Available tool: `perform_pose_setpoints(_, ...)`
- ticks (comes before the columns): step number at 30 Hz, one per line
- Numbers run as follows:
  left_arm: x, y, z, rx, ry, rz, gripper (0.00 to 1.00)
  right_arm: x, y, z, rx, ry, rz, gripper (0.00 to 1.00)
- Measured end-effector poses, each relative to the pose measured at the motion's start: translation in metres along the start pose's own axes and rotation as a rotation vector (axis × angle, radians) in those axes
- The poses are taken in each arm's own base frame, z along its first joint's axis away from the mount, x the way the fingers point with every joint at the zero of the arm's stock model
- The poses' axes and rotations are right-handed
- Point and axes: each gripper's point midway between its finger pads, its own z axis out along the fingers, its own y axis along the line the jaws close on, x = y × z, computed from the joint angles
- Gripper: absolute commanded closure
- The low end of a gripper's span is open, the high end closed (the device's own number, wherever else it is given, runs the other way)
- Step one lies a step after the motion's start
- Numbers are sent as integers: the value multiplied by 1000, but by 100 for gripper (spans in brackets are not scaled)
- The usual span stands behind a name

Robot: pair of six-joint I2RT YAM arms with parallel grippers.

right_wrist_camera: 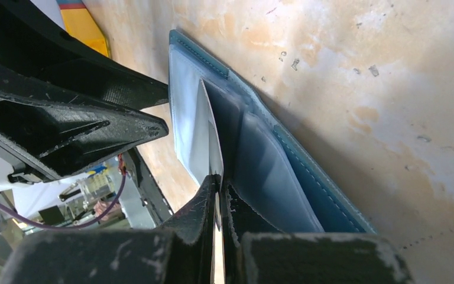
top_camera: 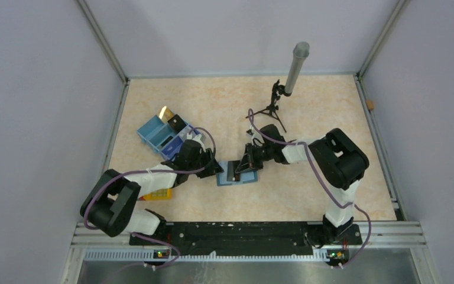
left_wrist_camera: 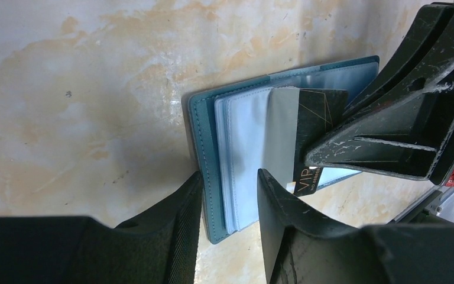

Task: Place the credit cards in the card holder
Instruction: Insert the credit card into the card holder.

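The teal card holder (top_camera: 236, 173) lies open on the table, its pale clear sleeves (left_wrist_camera: 245, 142) facing up. My right gripper (right_wrist_camera: 219, 183) is shut on a black credit card (left_wrist_camera: 320, 112) with gold lines. The card's far end looks grey where it lies under a clear sleeve, and it stands nearly edge-on (right_wrist_camera: 205, 133) in the right wrist view. My left gripper (left_wrist_camera: 229, 192) stands partly open over the holder's left edge, one finger (left_wrist_camera: 174, 228) beside the teal cover and the other on the sleeves. A gold card (top_camera: 166, 112) and another black card (top_camera: 178, 122) stand in a blue tray.
The blue partitioned tray (top_camera: 155, 134) sits at the back left. A yellow block (top_camera: 157, 194) lies beside the left arm. A small black tripod with a grey cylinder (top_camera: 296, 66) stands at the back. Grey walls close in three sides.
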Motion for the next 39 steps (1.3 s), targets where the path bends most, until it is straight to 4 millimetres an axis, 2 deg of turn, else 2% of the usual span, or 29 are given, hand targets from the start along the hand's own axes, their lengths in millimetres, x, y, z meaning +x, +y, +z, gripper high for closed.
perform_pose_setpoints(4, 0, 0, 0, -1, 0, 0, 60, 1, 0, 3, 7, 11, 4, 97)
perform_pose_setpoints(10, 0, 1, 0, -6, -4, 1, 61, -1, 3, 5, 42, 18, -8, 77)
perform_pose_setpoints(15, 2, 0, 0, -5, -1, 7, 61, -5, 5, 0, 121, -1, -51, 61)
perform_pose_setpoints(20, 2, 0, 0, -6, -2, 10, 61, -12, 4, -15, 225, -38, -103, 52)
perform_pose_setpoints(27, 3, -1, -1, 1, -2, 14, 59, -17, 2, -32, 330, -78, -175, 48)
perform_pose_setpoints(32, 5, -4, -1, 19, 5, 8, 59, -17, -1, -32, 354, -80, -217, 48)
perform_pose_setpoints(39, 7, -11, 5, 66, 19, -21, 63, -13, 2, -27, 349, -67, -256, 54)
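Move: The right hand grips the credit card by its right long edge, its middle about 2 cm to the left and barely below. The left pocket it is going into centres some 4 cm left and 1 cm below; the open card holder's middle lies roughly level with the hand, 1 cm below. From the left hand, the pocket is about 3 cm to the right and 1 cm down. The storage box lies some 27 cm left and 12 cm ahead of the right hand. Leftward by barely half a centimetre at first, the right hand carries the credit card towards the left pocket, then opens to about half and lets go. It backs off some 3 cm to the right, rising about 2 cm and easing forward, its wrist tilting roughly 25 degrees as the fingers come clear of the card. The left hand stays half open at the holder's left end, sliding about 1.5 cm right at the close. ##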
